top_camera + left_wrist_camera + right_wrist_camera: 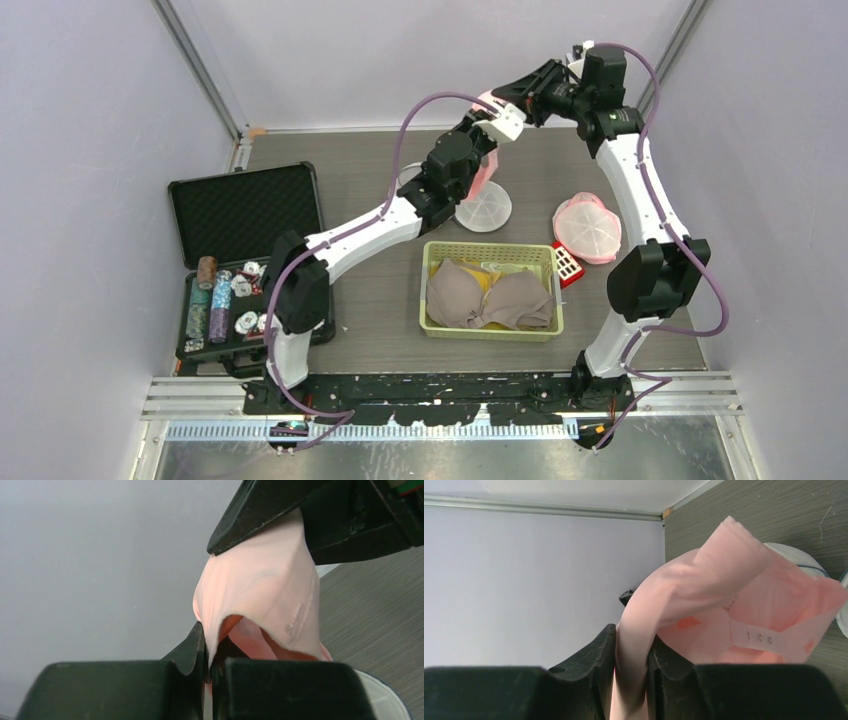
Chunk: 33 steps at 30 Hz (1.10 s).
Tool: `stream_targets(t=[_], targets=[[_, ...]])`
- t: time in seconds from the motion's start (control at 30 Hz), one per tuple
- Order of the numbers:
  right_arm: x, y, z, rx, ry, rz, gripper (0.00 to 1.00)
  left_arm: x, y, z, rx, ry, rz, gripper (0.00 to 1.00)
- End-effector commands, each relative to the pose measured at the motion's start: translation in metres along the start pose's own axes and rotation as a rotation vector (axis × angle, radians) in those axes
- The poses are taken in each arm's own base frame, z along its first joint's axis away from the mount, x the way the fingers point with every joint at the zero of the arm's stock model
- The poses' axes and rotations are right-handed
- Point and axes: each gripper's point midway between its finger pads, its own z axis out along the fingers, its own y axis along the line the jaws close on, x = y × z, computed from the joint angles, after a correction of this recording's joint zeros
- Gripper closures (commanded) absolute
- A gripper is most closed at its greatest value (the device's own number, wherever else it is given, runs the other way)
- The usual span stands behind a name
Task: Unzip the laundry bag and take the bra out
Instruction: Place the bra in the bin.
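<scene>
A pink bra (pixel 487 172) hangs in the air at the back middle of the table, stretched between both grippers. My left gripper (pixel 488 138) (pixel 210 667) is shut on a thin edge of the bra (pixel 260 595). From above, my right gripper (pixel 503 103) (pixel 631 650) is closing on a thick fold of the bra (pixel 724 595), and its black fingers (pixel 260 510) show in the left wrist view. Below the bra, a white round laundry bag (pixel 484 209) (pixel 794 555) lies on the table. Whether its zip is open is not visible.
A second round pink-and-white bag (pixel 588 228) lies at the right beside a small red item (pixel 567 264). A yellow-green basket (pixel 492 331) holds beige bras (pixel 490 298). An open black case (pixel 245 205) with several chips stands at the left.
</scene>
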Motion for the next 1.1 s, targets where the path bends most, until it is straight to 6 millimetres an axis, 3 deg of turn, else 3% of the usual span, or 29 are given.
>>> stream_targets(t=[0.0,0.2,0.3,0.43,0.47,0.67,0.8,0.87,1.07], targets=[[-0.002,0.031,-0.016,-0.043,-0.028,-0.06,0.73,-0.02,0.018,0.003,-0.08,-0.077,0.018,0.99],[-0.001,0.034,-0.023,-0.029,-0.014,-0.148,0.92,-0.008,0.003,-0.015,0.044,-0.062,0.019,0.52],[0.004,0.036,-0.027,-0.046,0.017,-0.188,0.99,0.0,-0.008,-0.039,0.168,-0.032,-0.003,0.38],[0.01,0.034,-0.03,-0.051,0.044,-0.219,0.99,0.023,-0.009,-0.076,0.33,0.058,-0.059,0.3],[0.013,0.036,-0.031,-0.066,0.06,-0.238,0.99,0.023,-0.003,-0.087,0.366,0.076,-0.114,0.29],[0.038,0.048,-0.041,-0.152,0.168,-0.329,0.99,0.068,0.018,-0.133,0.596,0.292,-0.452,0.24],[0.068,0.06,-0.054,-0.204,0.23,-0.449,0.99,0.077,0.052,-0.158,0.766,0.268,-0.804,0.12],[0.086,0.064,-0.06,-0.214,0.267,-0.5,0.99,0.079,0.06,-0.167,0.792,0.273,-0.92,0.11],[0.144,0.058,-0.075,-0.165,0.337,-0.581,0.99,0.098,0.066,-0.192,0.681,0.352,-0.905,0.12]])
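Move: The pink bra hangs from the left fingers, its top between the part-open right ones; its middle is about 8 cm below both hands and 3 cm back, roughly 3 cm to the right hand's left and 1 cm to the left hand's right. The bin lies some 27 cm back, 2 cm left and 33 cm below the right hand; from the left hand, about 26 cm back, 3 cm right. A white mesh disc lies 10 cm back, 4 cm left and 37 cm below the right hand. The pink bra changes hands: the right fingers shut on its top while the left ones open wide and let go. The left hand drops back and down, then swings about 17 cm left, clear of the bra, tipping well downward. The right keeps its pinch and draws the bra back about 10 cm and some 5 cm left towards the bin, turning roughly 25 degrees counter-clockwise. ##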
